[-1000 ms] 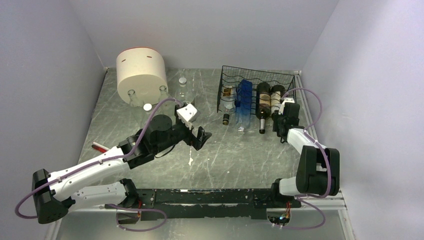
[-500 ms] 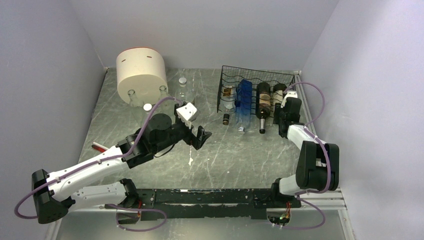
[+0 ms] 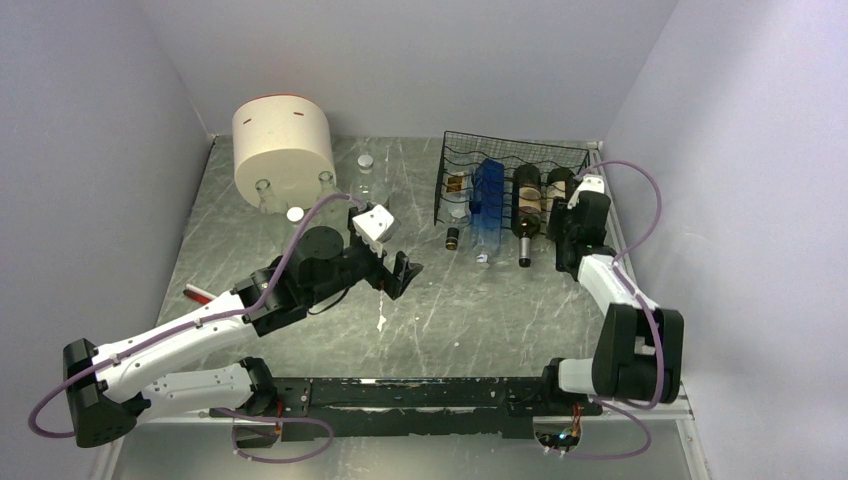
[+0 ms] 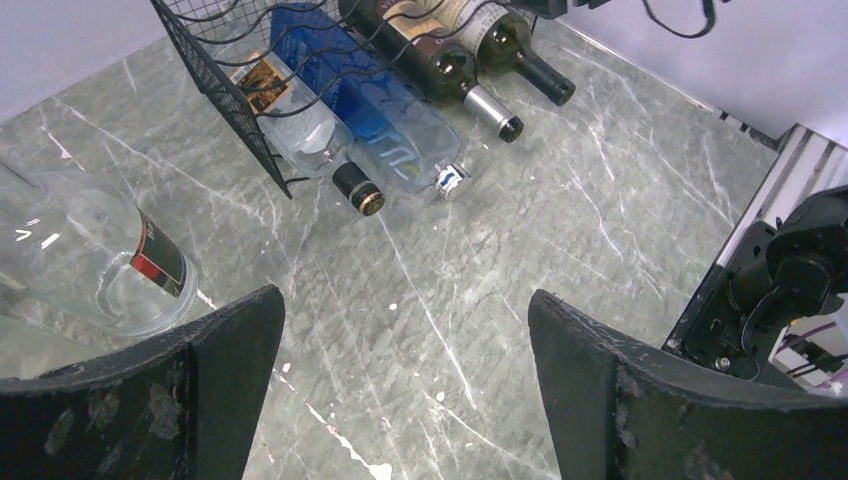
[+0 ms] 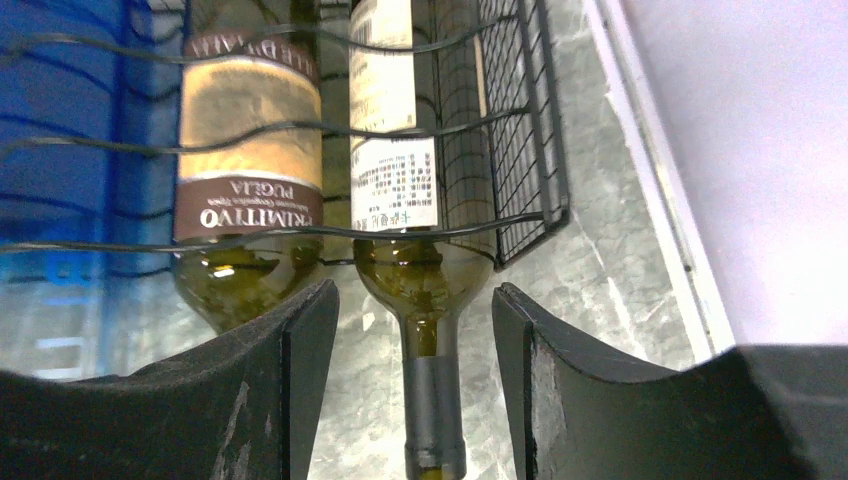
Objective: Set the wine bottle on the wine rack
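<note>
The black wire wine rack (image 3: pixel 515 141) stands at the back right with several bottles lying in it. The wine bottle (image 3: pixel 553 188), dark green with a white label, lies in the rightmost slot. In the right wrist view its body is inside the wine rack (image 5: pixel 515 150) and its grey-capped neck (image 5: pixel 433 400) sticks out towards me. My right gripper (image 3: pixel 562 238) is open, one finger on each side of that neck (image 5: pixel 413 290), with a gap on both sides. My left gripper (image 3: pixel 398 275) hovers open over the middle of the table (image 4: pixel 405 298), holding nothing.
Next to the wine bottle in the rack lie a brown-labelled dark bottle (image 5: pixel 250 180), a blue bottle (image 3: pixel 488 205) and a small clear one (image 4: pixel 300 130). A cream cylinder (image 3: pixel 284 148) with clear bottles (image 3: pixel 365 175) around it stands back left. The right wall is close to the rack.
My right gripper has opened and let go of the wine bottle's neck. The right arm shifted towards the rack and the bottle went further in. The left arm has not moved.
</note>
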`<state>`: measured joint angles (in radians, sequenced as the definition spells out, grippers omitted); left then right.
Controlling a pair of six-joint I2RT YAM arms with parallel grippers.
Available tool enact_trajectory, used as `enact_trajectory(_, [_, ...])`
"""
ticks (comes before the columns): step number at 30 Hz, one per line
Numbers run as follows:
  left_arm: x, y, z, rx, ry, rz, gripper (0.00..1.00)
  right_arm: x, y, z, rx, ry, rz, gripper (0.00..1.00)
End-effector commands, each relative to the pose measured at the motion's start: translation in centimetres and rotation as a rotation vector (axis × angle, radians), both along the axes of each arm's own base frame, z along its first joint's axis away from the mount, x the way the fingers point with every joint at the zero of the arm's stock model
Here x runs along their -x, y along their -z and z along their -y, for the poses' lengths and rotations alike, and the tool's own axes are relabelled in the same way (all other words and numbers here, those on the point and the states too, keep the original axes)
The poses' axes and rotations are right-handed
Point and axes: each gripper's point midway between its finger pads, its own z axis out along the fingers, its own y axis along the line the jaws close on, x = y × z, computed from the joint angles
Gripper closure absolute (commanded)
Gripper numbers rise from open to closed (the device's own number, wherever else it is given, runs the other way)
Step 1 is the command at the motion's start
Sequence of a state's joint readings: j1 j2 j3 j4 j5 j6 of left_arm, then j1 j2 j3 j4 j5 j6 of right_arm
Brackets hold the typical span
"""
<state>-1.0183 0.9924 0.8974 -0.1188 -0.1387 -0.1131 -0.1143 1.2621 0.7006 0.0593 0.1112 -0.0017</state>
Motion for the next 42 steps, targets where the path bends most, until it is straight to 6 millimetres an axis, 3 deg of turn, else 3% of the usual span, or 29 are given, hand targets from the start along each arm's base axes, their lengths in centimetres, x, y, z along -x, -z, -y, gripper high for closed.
enact_trajectory(1, [-0.5, -2.7, -0.2, 0.071, -0.055, 0.005, 0.04, 1.2, -3.4, 0.1, -0.049, 0.062, 0.035, 0.38])
enact_trajectory(5, [-1.4, -3.3, -0.3, 0.102, -0.122, -0.022, 0.04, 1.8, -5.5, -0.8, -0.147, 0.093, 0.076, 0.38])
enact_trajectory(7, [-1.8, -3.6, -0.3, 0.100, -0.146, -0.036, 0.05, 1.9, -6.5, -0.9, -0.264, 0.188, 0.086, 0.38])
enact_trajectory(11, [-2.7, -4.3, -0.6, 0.097, -0.203, -0.035, 0.05, 2.1, -8.2, -1.5, -0.385, 0.278, 0.000, 0.38])
enact_trajectory(15, [-4.0, -4.8, -1.7, 0.077, -0.284, -0.003, 0.05, 1.7, -9.4, -3.6, -0.427, 0.147, 0.003, 0.39])
enact_trajectory(20, [-5.4, -6.5, -2.5, 0.057, -0.337, 0.041, 0.04, 1.8, -10.5, -7.8, -0.500, -0.116, 0.032, 0.39])
enact_trajectory(25, [-6.2, -9.9, -4.0, 0.059, -0.401, 0.131, 0.04, 2.3, -11.8, -13.4, -0.577, -0.342, 0.060, 0.39])
enact_trajectory(31, [-5.9, -14.1, -7.3, 0.098, -0.481, 0.229, 0.05, 3.4, -13.3, -24.0, -0.573, -0.572, 0.092, 0.38])
enact_trajectory(35, [-4.6, -16.9, -9.9, 0.187, -0.507, 0.282, 0.05, 3.5, -13.0, -29.1, -0.581, -0.654, 0.091, 0.37])
enact_trajectory(42, [-2.8, -18.9, -13.7, 0.282, -0.553, 0.336, 0.04, 4.6, -13.0, -40.3, -0.515, -0.833, 0.070, 0.37])
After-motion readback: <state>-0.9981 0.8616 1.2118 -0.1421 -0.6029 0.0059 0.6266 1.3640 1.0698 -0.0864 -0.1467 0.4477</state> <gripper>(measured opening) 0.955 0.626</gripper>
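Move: The clear bottle standing beyond the table's middle is about 46 cm to the right hand's left and 9 cm ahead, its middle near hand height; for the left hand it lies some 26 cm ahead, 10 cm left and 16 cm below. From the right hand, the blue bottle in the rack is roughly 17 cm left and 5 cm ahead, and the white-capped bottle about 62 cm left and 3 cm back. Open right hand rises, then sweeps 35 cm left towards the clear bottle; left hand lifts 18 cm, drifting left. ##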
